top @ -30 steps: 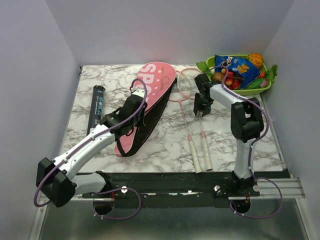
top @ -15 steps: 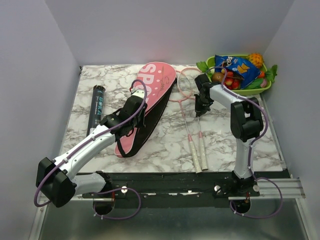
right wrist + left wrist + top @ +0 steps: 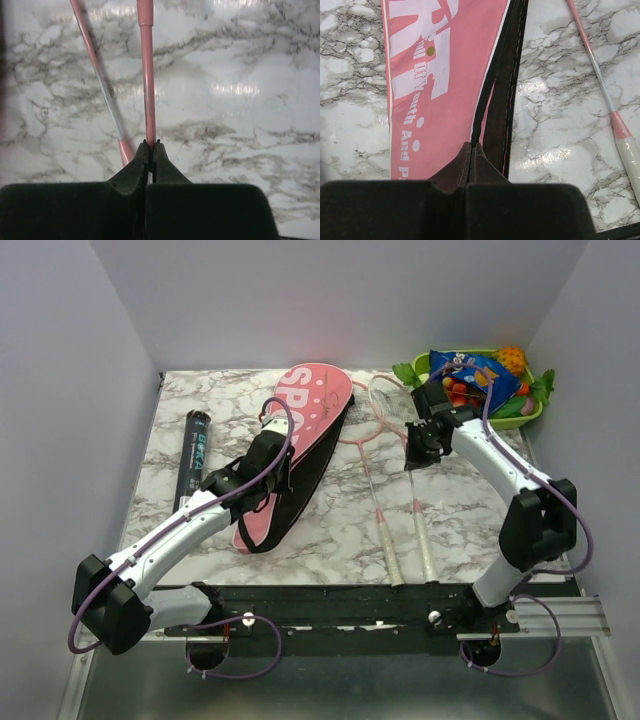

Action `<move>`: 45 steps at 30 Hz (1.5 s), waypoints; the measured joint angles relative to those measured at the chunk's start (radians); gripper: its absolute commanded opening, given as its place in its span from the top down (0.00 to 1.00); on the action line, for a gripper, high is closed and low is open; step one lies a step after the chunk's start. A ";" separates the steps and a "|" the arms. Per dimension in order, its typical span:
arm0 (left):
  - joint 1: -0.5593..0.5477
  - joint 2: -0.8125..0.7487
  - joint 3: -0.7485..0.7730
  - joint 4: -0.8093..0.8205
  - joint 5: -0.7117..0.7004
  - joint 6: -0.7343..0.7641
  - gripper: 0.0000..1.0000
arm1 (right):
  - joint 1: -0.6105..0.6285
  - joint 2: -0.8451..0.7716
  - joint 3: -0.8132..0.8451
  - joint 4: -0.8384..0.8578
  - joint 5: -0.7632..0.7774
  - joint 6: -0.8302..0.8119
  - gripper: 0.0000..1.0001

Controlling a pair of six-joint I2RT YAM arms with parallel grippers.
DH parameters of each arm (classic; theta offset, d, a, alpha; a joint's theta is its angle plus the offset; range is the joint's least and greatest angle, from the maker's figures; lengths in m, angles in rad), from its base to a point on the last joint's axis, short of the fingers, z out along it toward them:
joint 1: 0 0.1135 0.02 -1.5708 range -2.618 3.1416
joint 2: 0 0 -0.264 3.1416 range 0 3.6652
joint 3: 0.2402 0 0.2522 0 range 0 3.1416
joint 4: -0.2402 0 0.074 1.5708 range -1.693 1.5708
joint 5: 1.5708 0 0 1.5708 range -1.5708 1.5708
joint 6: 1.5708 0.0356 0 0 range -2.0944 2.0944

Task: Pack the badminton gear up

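The long pink racket bag [image 3: 305,435] lies diagonally on the marble table, its zipper side open. My left gripper [image 3: 268,458] is shut on the bag's black edge [image 3: 492,115] beside the zipper; its fingertips [image 3: 471,146] pinch the fabric. Two pink rackets lie to the right of the bag. My right gripper [image 3: 424,446] is shut on the thin pink shaft [image 3: 146,75] of the right racket [image 3: 418,525]. The other racket [image 3: 376,502] lies just left of it, its shaft [image 3: 97,75] apart from my fingers. A dark tube [image 3: 195,450] lies at the far left.
A green tray [image 3: 528,416] of fruit and a blue snack packet sits at the back right corner, close behind my right arm. White walls close in the table on three sides. Bare marble shows between the rackets and the right edge.
My right gripper has shut on the right racket's shaft and shifted it right, away from the other racket. The right arm's elbow swung out to the right. The left arm held still.
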 measured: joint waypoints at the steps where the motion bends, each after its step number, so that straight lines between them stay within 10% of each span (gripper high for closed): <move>1: 0.000 0.000 0.000 0.002 0.000 -0.002 1.00 | 0.007 -0.042 -0.031 -0.008 0.001 0.004 0.99; 19: 0.000 0.025 0.042 0.011 -0.021 -0.021 1.00 | 0.369 -0.312 -0.297 -0.229 0.171 0.163 0.99; 45: 0.000 0.008 -0.024 0.000 0.032 -0.066 1.00 | 0.537 0.093 0.055 -0.160 0.290 0.150 0.99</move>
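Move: The right hand already holds one racket by its shaft, about 11 cm above the table; the bag opening lies some 23 cm to its left and 2 cm farther out. The other racket's middle is about 8 cm to its left, level with it; the green basket is some 27 cm ahead and 20 cm right. From the left hand, already pinching the bag's zipped edge, the bag opening's middle is about 3 cm ahead, 5 cm right and slightly below. The right hand, still pinching its racket, draws back 16 cm, then left and forward towards the bag opening. ##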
